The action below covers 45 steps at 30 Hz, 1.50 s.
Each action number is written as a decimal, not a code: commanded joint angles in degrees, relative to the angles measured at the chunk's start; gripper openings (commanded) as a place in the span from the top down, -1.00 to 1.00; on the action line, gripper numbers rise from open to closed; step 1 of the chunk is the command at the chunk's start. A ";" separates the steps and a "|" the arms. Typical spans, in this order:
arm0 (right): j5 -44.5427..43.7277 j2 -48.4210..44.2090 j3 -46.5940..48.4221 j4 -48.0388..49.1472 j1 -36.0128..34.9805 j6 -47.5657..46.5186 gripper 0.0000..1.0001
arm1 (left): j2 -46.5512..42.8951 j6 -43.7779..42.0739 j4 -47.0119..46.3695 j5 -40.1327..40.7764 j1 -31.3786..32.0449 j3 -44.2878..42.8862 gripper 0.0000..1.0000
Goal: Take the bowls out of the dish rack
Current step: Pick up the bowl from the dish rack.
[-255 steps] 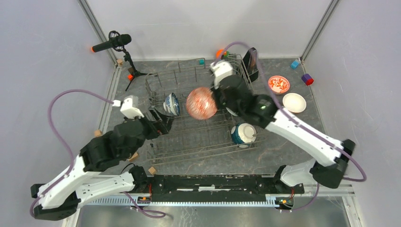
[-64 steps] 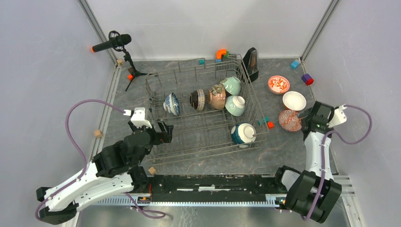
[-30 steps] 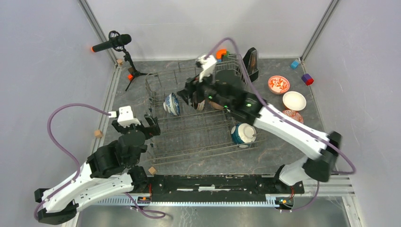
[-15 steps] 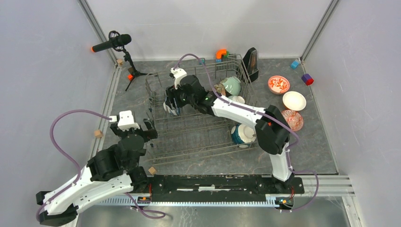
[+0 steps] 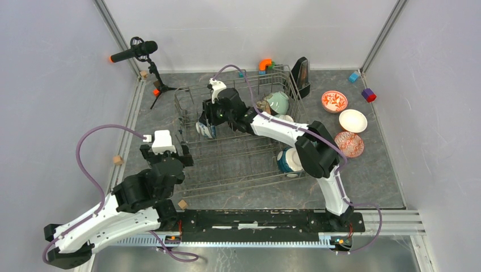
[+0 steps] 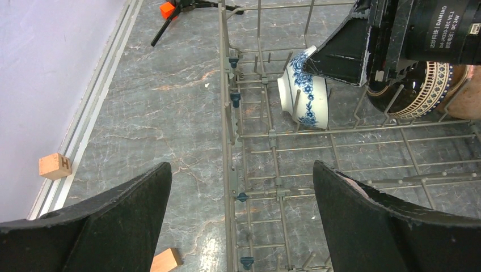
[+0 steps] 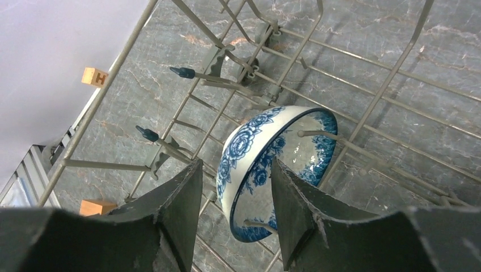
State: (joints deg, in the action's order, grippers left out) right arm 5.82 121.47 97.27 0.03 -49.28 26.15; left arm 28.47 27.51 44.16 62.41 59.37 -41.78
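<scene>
The grey wire dish rack (image 5: 249, 158) (image 6: 230, 113) (image 7: 198, 76) fills the table's middle. A blue-white bowl (image 5: 204, 130) (image 6: 306, 93) (image 7: 266, 164) stands on edge between tines at its far left. My right gripper (image 5: 209, 120) (image 7: 235, 167) is open and straddles that bowl's rim, one finger outside and one inside, with small gaps showing. A dark striped bowl (image 6: 408, 90), a mint bowl (image 5: 278, 102) and a teal bowl (image 5: 290, 161) are also in the rack. My left gripper (image 5: 164, 150) (image 6: 241, 170) is wide open over the rack's left edge, holding nothing.
On the table right of the rack sit a red-floral bowl (image 5: 334, 101), a white bowl (image 5: 353, 120) and a red-lattice bowl (image 5: 348, 144). A microphone on its stand (image 5: 133, 52) is at the far left. Wooden blocks (image 6: 55, 166) (image 6: 166, 260) lie left of the rack.
My right arm swung from the table's right side to the rack's far left and came down over the blue-white bowl, its jaws narrowing. The left arm shifted slightly.
</scene>
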 commanded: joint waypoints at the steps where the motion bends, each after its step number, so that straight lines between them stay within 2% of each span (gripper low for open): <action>1: 4.30 1.35 1.34 3.65 0.39 3.45 -0.03 | 0.27 -1.60 -1.58 0.62 0.10 0.01 -0.99; 15: 13.99 2.21 -3.95 12.62 1.20 13.04 0.37 | 0.29 -1.17 -1.34 1.09 0.13 0.07 -0.99; 24: 18.53 0.61 -6.28 18.32 2.25 18.51 1.00 | 0.11 -1.17 -1.35 1.13 0.08 0.12 -0.99; 31: 23.46 -3.04 -9.02 25.88 3.72 24.88 1.00 | 0.08 -1.08 -1.20 1.13 0.08 0.12 -0.99; 45: 27.05 -10.89 -9.65 26.02 4.55 24.46 1.00 | -0.29 -0.79 -0.93 1.71 0.14 0.11 -0.99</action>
State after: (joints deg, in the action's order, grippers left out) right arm 25.45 119.74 85.65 16.75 -44.03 49.15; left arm 28.47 27.51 44.21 62.50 59.37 -41.78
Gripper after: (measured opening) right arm 0.022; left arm 0.994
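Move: The blue-flowered bowl stands on edge just beyond and under the right fingertips, about 3 cm ahead, 1 cm left and 5 cm below, with its near rim close to the gap between them. Roughly 12 cm to the right of that bowl is the dark patterned bowl, 1 cm farther out; the orange-brown bowl is some 21 cm right of it and 3 cm farther out. From the left hand, the blue-flowered bowl lies about 16 cm ahead, 9 cm right and 11 cm down. Sinking and drawing back about 2 cm each, the right hand eases its half-open fingers over the near rim of the blue-flowered bowl, rolling some 25 degrees clockwise as seen from behind the hand and swinging to point more to the left. The fingers close and pinch the rim between them; then the hand rises roughly 2.5 cm, drifting about 1 cm back and 1.5 cm right. ##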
